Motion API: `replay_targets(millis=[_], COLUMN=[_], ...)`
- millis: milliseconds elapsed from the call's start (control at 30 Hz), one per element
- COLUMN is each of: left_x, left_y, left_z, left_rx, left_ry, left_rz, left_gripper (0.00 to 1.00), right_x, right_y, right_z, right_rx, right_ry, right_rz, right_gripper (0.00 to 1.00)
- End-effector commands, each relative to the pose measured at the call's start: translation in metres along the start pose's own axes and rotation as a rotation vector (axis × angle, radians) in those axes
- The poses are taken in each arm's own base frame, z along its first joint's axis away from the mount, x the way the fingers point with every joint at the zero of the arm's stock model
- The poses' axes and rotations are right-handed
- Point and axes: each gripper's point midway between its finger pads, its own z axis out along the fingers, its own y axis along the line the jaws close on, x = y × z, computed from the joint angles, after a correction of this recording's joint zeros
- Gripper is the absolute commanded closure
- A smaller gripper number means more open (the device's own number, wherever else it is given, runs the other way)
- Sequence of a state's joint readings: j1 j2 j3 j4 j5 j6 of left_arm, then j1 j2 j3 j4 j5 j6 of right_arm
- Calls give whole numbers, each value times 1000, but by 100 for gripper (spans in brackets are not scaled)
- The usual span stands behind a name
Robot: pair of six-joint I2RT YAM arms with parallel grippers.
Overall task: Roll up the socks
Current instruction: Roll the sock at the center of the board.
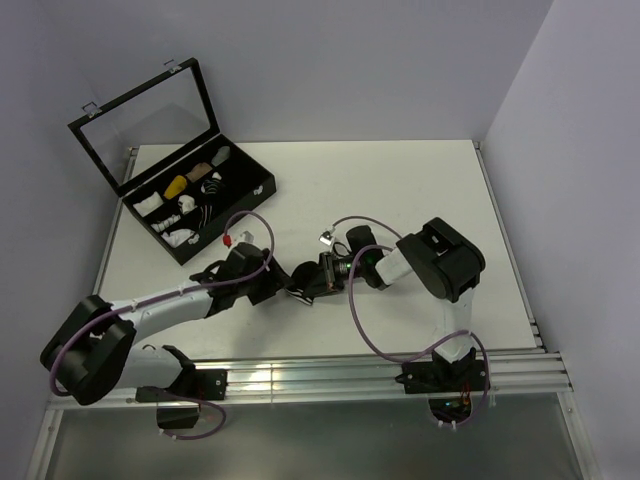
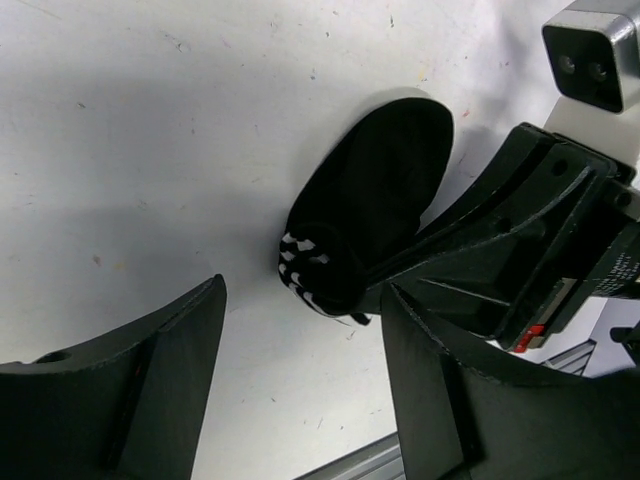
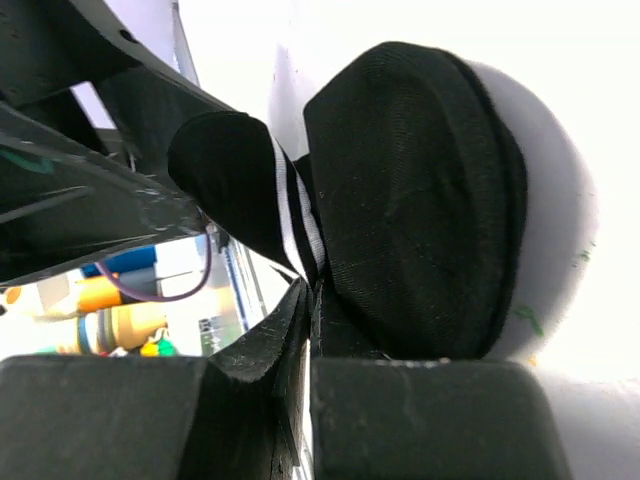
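The black socks (image 1: pixel 300 284) lie as one bundle on the white table (image 1: pixel 400 180) between the two arms. In the left wrist view the socks (image 2: pixel 368 200) show a rounded toe end and a white-striped cuff. My left gripper (image 2: pixel 303 300) is open, its fingers apart on either side of the striped cuff and not touching it. My right gripper (image 3: pixel 312 300) is shut on the socks (image 3: pixel 420 200) at the striped cuff edge. From above, the left gripper (image 1: pixel 272 284) and right gripper (image 1: pixel 318 280) face each other across the bundle.
An open black case (image 1: pixel 240 205) with a raised clear lid stands at the back left, holding several small rolled bundles in white, yellow and tan. An aluminium rail (image 1: pixel 330 375) runs along the table's near edge. Purple cables loop beside both arms.
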State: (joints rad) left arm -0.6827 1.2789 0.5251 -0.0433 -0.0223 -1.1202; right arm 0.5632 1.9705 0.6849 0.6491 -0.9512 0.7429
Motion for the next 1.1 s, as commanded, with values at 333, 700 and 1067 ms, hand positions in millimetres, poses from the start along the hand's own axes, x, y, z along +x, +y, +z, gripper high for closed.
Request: replay_targets(millis=[333,700,1067], left_x=[7,13,21], left_y=[-11,-12,-7], left_z=[18,31,40], left_rx=[28,4,-78], left_ry=[21,46,92], left_rz=[46,78,112], left_gripper=[37,49,87], right_x=[19,22,-2], right_y=[-42,-54,-36], right_z=[-7,-11,-29], right_rx=[70,122,293], right_ry=[-8,-13,-85], right_rz=[226,258,-29], right_gripper=[100,100,75])
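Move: The sock's middle lies about 5 cm to the right of the open left gripper, roughly 1 cm farther out and 4 cm lower; its striped cuff flap is the nearest part. The black box stands well off, some 20 cm ahead and 19 cm to the left of the left gripper. From the right gripper, shut at the striped part, the sock's middle is about 2 cm ahead, 3 cm to the left and 1 cm lower. Bring the left gripper down about 2 cm to the sock's cuff, then carry on roughly 3 cm to the right and slightly forward while closing the fingers to pinch the black cuff flap. Let the shut right gripper ease back to the right by about 2 cm, and near the end start parting its fingers at the stripes. ##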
